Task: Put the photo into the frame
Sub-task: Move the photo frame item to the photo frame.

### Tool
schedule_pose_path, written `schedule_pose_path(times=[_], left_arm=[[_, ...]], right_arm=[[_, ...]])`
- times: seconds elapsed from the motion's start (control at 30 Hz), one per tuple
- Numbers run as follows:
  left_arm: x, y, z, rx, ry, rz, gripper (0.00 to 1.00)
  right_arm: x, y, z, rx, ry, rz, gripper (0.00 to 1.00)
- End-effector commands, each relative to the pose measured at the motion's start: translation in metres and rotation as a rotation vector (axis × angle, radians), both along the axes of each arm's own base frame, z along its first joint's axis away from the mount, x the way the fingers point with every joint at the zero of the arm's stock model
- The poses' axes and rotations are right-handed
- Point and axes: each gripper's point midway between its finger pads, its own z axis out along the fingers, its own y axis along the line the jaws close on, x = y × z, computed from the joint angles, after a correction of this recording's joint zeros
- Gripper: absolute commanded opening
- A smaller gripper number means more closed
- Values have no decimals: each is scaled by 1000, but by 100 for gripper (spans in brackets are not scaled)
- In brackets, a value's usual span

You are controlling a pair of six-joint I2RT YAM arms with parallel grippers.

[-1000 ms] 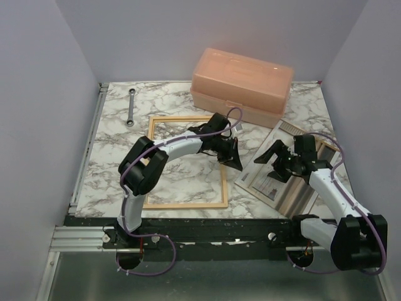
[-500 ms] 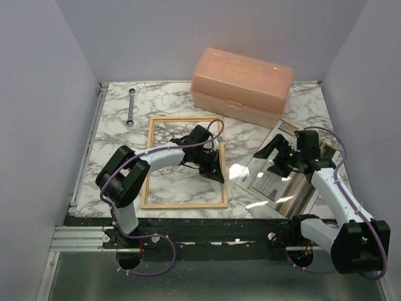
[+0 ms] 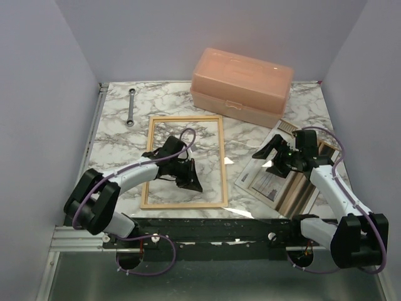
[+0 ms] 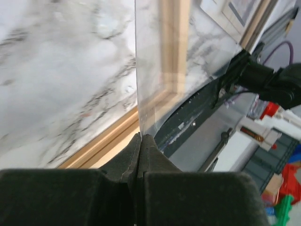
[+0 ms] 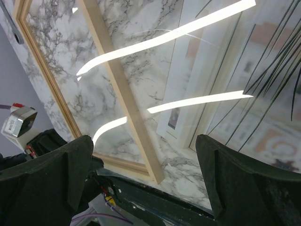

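The light-wood frame (image 3: 151,160) lies flat at the table's centre-left, and its rails also show in the wrist views (image 4: 171,47) (image 5: 117,89). The photo (image 3: 299,191), a plant by striped curtains, lies face up at the right (image 5: 268,89). My left gripper (image 3: 188,179) hovers over the frame's near right part, shut (image 4: 141,137) on the edge of a clear pane (image 4: 188,70). The pane is barely visible from above and carries bright glare streaks (image 5: 160,35). My right gripper (image 3: 270,160) stands open (image 5: 143,141) above the photo's left edge, with nothing between its fingers.
A peach plastic box (image 3: 241,84) stands at the back, right of centre. A metal wrench (image 3: 131,106) lies at the back left. White glare lies on the photo's left part. The black base rail (image 3: 207,229) runs along the near edge.
My left arm has pulled back left and nearer, carrying the clear pane from the frame's right rail to over its near part. The right gripper has opened a little wider and stayed over the photo.
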Motion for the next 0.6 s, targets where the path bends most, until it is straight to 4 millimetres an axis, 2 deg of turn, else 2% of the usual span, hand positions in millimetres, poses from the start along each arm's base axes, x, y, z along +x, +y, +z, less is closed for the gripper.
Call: schedule_pose_path(times=[0.0, 0.33, 0.57], left_arm=[[7, 37, -8, 110, -36, 135, 0], [0, 85, -17, 194, -62, 357, 0], [0, 114, -12, 262, -113, 457, 0]], right_arm=[[7, 3, 6, 10, -31, 27, 100], [9, 3, -7, 0, -9, 39, 100], [9, 2, -18, -19, 8, 58, 100]])
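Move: The left hand, already pinching the clear sheet by its near left corner, hangs over the near part of the photo frame. The frame's middle lies about 10 cm ahead of it, 6 cm to its left and some 5 cm below. The wrench lies about 34 cm ahead and 29 cm left, and the stack of frame parts 8 cm ahead and 33 cm right, both also lower. For the right hand, the frame's middle is about 1 cm ahead, 31 cm left and 9 cm below. Leftward at a steady pace, the left hand draws the clear sheet by its near left corner across the near part of the photo frame, towards the frame's near left corner, about 9 cm and nearly level. The wrist swings some 20 degrees counter-clockwise on the way, and the shut fingers keep their hold. ##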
